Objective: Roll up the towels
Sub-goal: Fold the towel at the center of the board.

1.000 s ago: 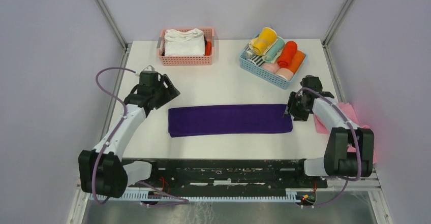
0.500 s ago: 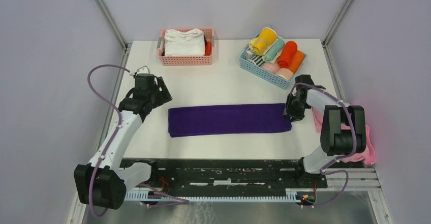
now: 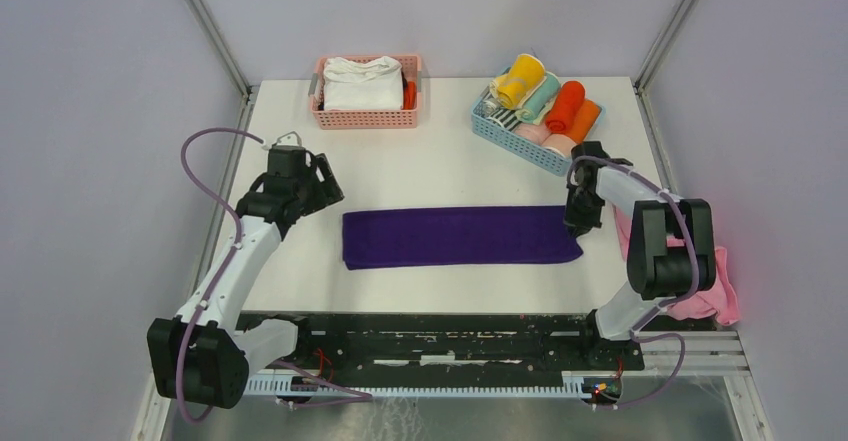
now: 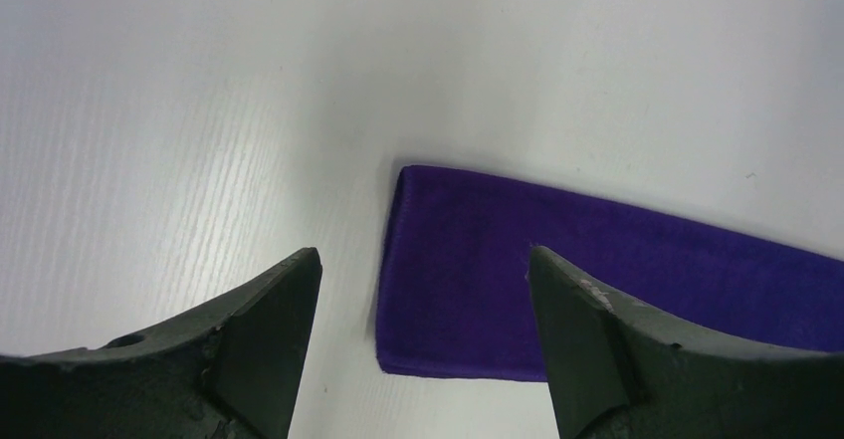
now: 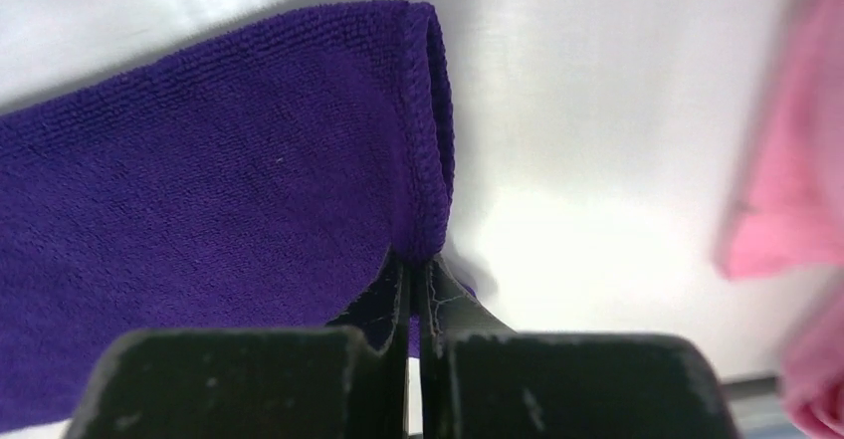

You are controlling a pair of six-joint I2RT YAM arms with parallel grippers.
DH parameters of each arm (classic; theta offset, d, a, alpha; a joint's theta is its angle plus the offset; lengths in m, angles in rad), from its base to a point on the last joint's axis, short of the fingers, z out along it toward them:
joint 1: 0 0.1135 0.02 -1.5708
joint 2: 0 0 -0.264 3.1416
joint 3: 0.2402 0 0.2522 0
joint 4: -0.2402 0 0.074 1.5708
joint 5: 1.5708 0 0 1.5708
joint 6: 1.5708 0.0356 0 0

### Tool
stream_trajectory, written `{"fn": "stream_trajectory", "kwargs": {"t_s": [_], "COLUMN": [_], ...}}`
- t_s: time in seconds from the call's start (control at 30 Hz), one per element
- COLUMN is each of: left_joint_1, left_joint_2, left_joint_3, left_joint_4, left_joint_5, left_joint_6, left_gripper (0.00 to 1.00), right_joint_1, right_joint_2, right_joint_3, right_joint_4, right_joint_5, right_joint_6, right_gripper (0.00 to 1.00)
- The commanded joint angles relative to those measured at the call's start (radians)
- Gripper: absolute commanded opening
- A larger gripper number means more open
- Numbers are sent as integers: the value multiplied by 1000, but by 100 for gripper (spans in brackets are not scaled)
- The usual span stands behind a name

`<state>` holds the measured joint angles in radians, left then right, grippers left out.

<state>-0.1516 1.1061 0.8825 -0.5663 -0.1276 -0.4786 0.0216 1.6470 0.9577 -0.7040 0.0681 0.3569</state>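
A dark purple towel (image 3: 460, 236) lies flat as a long strip across the middle of the table. My right gripper (image 3: 578, 223) is shut on the rolled-over hem at its right end (image 5: 428, 160), the fingertips (image 5: 418, 260) pinching the cloth. My left gripper (image 3: 325, 194) hovers open just left of the strip's left end. In the left wrist view that end of the towel (image 4: 557, 290) shows between the spread fingers (image 4: 423, 255), untouched. A bright yellow rolled towel (image 3: 520, 79) sits in the blue basket.
The blue basket (image 3: 500, 126) at the back right holds several rolled towels. A pink basket (image 3: 365, 117) at the back left holds folded white cloths (image 3: 360, 83). A pale pink cloth (image 3: 700, 286) hangs at the table's right edge, close to the right arm (image 5: 786, 210).
The right gripper closed on the purple towel's right end, and the whole strip slid a little to the right. The left gripper opened slightly and stayed near the left end.
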Motion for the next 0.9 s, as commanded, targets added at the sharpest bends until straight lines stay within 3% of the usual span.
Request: {"fn": "stream_trajectory", "kwargs": {"t_s": [0.0, 0.13, 0.23, 0.47, 0.7, 0.87], "left_joint_1": [5, 5, 3, -33, -159, -210], "left_joint_2": [-2, 23, 54, 125, 211, 269], "left_joint_3": [-12, -32, -45, -102, -219, -271], "left_joint_4": [60, 91, 114, 215, 377, 479], "left_joint_5": [108, 229, 319, 509, 490, 495], "left_joint_6": [61, 70, 61, -83, -264, -317], "left_gripper": [82, 83, 81, 75, 64, 56], "right_joint_1": [-46, -66, -62, 112, 329, 474], "right_joint_2": [6, 18, 10, -101, -167, -150], "right_joint_3": [148, 278, 335, 328, 300, 305], "right_joint_4": [-161, -257, -294, -278, -245, -182], "right_joint_5": [335, 573, 625, 336, 76, -3], "right_joint_6": [-14, -12, -7, -25, 68, 150], "right_gripper": [0, 0, 0, 0, 0, 0]}}
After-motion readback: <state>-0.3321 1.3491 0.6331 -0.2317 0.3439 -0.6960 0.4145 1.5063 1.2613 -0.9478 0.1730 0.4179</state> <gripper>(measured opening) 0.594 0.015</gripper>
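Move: The right hand is already shut on the towel's right end, just above the table. From it the towel's middle lies about 28 cm to the left and its left end some 57 cm to the left, both about 2 cm nearer the base. The pink towel is roughly 26 cm right and 9 cm back, the blue basket some 25 cm ahead and 10 cm left. The left hand, open, has the towel's left end about 14 cm below, 3 cm right and 2 cm back. Up and to the right, about 10 cm each, the right hand first swings out with the towel's end still pinched, leaning nearly 30 degrees, then reverses and sweeps some 20 cm left over the towel, righting itself and staying high. The left hand meanwhile goes right and down towards the towel's left end, drawing back a little, tipping its fingers down and rightward and partly closing them, without gripping. ##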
